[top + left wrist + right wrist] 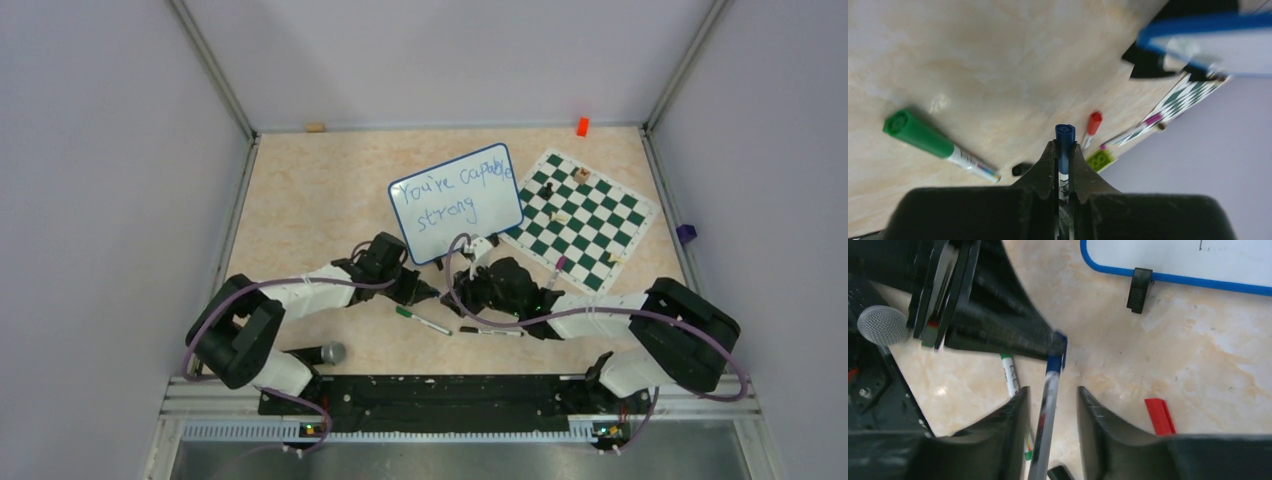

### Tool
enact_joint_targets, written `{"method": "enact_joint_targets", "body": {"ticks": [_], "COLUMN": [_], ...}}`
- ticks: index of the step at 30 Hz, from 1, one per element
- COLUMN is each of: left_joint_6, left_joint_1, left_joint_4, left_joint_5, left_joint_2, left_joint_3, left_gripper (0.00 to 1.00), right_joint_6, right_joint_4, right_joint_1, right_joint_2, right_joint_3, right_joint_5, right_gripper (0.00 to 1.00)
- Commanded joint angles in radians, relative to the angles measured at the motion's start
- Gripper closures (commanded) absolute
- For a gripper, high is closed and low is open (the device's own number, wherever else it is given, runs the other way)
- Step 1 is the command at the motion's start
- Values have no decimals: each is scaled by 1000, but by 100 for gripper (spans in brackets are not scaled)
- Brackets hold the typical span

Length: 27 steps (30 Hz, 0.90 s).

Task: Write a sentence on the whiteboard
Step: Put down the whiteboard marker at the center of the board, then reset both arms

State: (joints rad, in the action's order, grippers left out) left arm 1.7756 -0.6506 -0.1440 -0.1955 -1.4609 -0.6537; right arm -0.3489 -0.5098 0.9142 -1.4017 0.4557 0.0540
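The whiteboard point(456, 203) with its blue frame lies mid-table, next to the chess mat. The sentence point(448, 188) on it reads "You're capable" with "strong" beneath, in blue. My left gripper point(420, 291) is just below the board and is shut on a blue marker point(1065, 136), gripping its capped blue end. My right gripper point(463, 295) faces it. In the right wrist view its jaws point(1052, 392) stand open around the marker's white barrel point(1047, 405), with a gap on both sides. The board's edge point(1168, 278) and one black foot point(1139, 288) show there too.
A green marker point(422, 320) and a black pen point(490, 330) lie under the grippers. A red marker point(1093, 125) and a purple marker point(1134, 131) are nearby. The chess mat point(582, 215) lies right, a microphone point(330, 353) near left.
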Motion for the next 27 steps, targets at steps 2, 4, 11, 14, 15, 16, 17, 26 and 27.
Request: {"method": "enact_joint_targets", "body": {"ticks": [2,4,11,14,15,16,17,26,27], "left_joint_6": [-195,-243,-434,-563,-655,-735,-803,-1764,-1738], "left_joint_1": [-80,-78,-56,-44,-44,-45,-46,-46,-46], "left_joint_4": [-96,-149,-324,-295,-238,-215,-194,391,435], "left_joint_5": [7,76,308,386,401,424,467,294,412], "left_joint_2": [67,79,218,320,379,425,474,850,864], "left_joint_3": [-58,-84,-138,-102,-83,-65,-43,368,394], "left_gripper": [85,58,13,14,16,17,17,1,1], "right_joint_6": [-92,-94,-66,-46,-46,-45,-39,247,308], "right_joint_4": [-105,-45,272,430,468,494,506,352,321], "right_joint_1": [-46,-49,-174,-259,-290,-322,-349,-394,-394], "right_joint_2": [38,78,325,414,440,462,493,666,683], "right_joint_3": [2,3,43,75,82,84,83,-20,-34], "right_joint_5": [85,66,8,-47,-74,-101,-137,-503,-503], "right_gripper": [26,15,12,14,15,15,16,17,17]}}
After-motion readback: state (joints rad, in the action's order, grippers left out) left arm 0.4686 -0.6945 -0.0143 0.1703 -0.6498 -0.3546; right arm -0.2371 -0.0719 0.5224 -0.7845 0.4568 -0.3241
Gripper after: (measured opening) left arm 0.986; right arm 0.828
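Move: The blue marker is still between the two hands: its middle some 4 cm right of and 2 cm back from the left hand point, at its height, and about at the right hand point. On the table, about 5 cm below the left hand, the green marker lies 4 cm back and 3 cm left of that hand, the black marker 6 cm back and 12 cm right, and the red marker level with it and 12 cm right. The blue marker is let go above the table: the right fingers, already loosening, spread, and the left fingers open wide as that hand draws back 2–3 cm. Then the hands part. The left rises and swings left, each roughly 10 cm, returning forward as its fingers tip up; the right goes about 20 cm right, rising and reaching forward too, and turns clockwise some 40 degrees. ##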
